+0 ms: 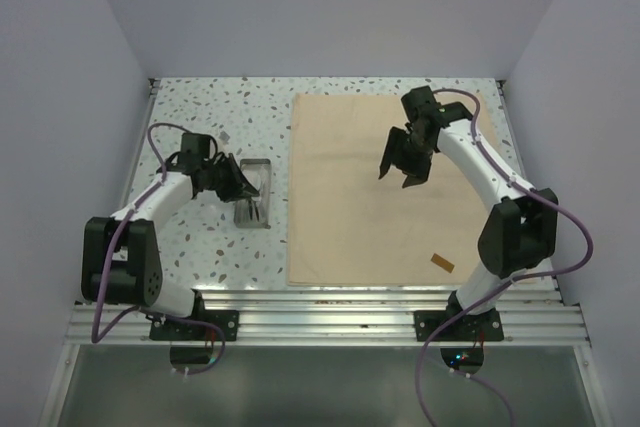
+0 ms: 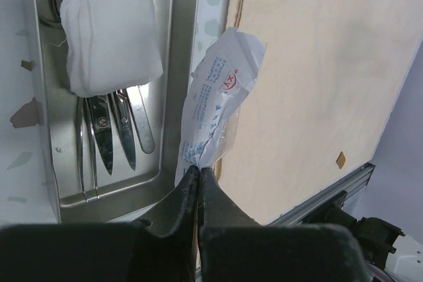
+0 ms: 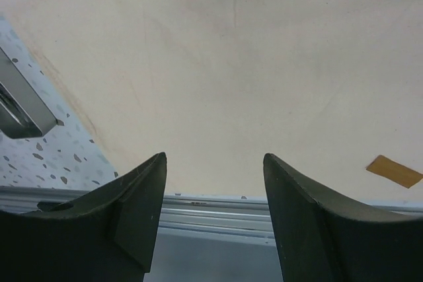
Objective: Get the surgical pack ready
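Note:
A tan cloth sheet (image 1: 380, 187) lies spread flat on the right half of the table. To its left stands a small grey metal tray (image 1: 256, 223). In the left wrist view the tray (image 2: 182, 37) holds white gauze (image 2: 109, 24), steel scissors (image 2: 109, 133) and thin forceps (image 2: 82, 146). My left gripper (image 2: 198, 171) is shut on the lower end of a white printed packet (image 2: 218, 97), which hangs over the tray's right wall beside the cloth's edge (image 2: 317, 84). My right gripper (image 1: 405, 172) hovers open over the cloth (image 3: 231, 51), its jaws (image 3: 215, 163) holding nothing.
A small orange-brown tag (image 1: 442, 263) lies on the cloth near its front right corner. An aluminium rail (image 1: 330, 309) runs along the table's near edge. White walls close in the speckled table on three sides.

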Robot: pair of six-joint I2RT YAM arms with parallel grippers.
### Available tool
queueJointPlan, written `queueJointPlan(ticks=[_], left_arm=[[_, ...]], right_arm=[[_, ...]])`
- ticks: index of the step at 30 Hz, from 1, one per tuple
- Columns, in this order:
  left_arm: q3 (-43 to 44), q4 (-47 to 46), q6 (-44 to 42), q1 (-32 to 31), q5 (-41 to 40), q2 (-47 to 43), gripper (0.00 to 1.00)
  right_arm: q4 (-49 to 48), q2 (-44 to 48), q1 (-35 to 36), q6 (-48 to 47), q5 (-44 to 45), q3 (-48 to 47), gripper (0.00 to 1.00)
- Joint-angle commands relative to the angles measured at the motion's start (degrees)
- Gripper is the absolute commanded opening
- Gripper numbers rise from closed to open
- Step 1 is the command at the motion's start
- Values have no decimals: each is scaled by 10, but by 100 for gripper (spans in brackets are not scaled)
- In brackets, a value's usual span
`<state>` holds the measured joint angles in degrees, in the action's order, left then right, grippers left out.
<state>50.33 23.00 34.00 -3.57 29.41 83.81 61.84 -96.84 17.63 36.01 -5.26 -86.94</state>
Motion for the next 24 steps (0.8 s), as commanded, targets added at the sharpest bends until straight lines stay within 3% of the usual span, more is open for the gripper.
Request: queueJointPlan(ticks=[1, 7, 10, 11, 14, 17, 24], left_arm=[[-17, -11, -12, 8, 4, 12, 0], [-22, -4, -13, 14, 17, 27, 2], [-16, 17, -24, 19, 6, 22, 21], [-11, 26, -28, 19, 1, 21, 36], [6, 53, -41, 20, -23, 0, 58], [27, 81, -51, 20, -40, -16, 73], [55, 106, -65, 17, -33, -31, 74]], right_arm=[[9, 34, 0, -11, 7, 1, 64], [11, 31, -3, -13, 11, 14, 64], [13, 26, -3, -16, 21, 20, 64], [14, 25, -4, -21, 25, 22, 64], [41, 17, -5, -28, 50, 33, 65], [45, 31, -8, -21, 69, 72, 64], [26, 87, -105, 70, 35, 212, 61]])
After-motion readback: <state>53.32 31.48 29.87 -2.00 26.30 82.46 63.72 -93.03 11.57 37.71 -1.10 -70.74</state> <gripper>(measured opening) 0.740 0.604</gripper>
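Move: The left hand holds the paper pouch over the metal tray; the tray's middle lies about 3 cm ahead, 2 cm to the left and 7 cm below. Inside, the gauze is some 7 cm ahead and 2 cm left, the instrument tips roughly 1 cm back and 2 cm left. For the empty, open right hand, the brown strip on the cloth lies about 15 cm back, 13 cm right and 13 cm down, nothing else near it. The left hand lets go of the pouch in the tray: it sinks about 3 cm while easing 2 cm back, opens wide at the bottom as it edges left, then lifts some 3 cm clear. The right hand, fingers still open, hovers at first, then swings back, right and down towards the brown strip, about 6 cm each way and quickening, its fingertips tipping back towards the base. ##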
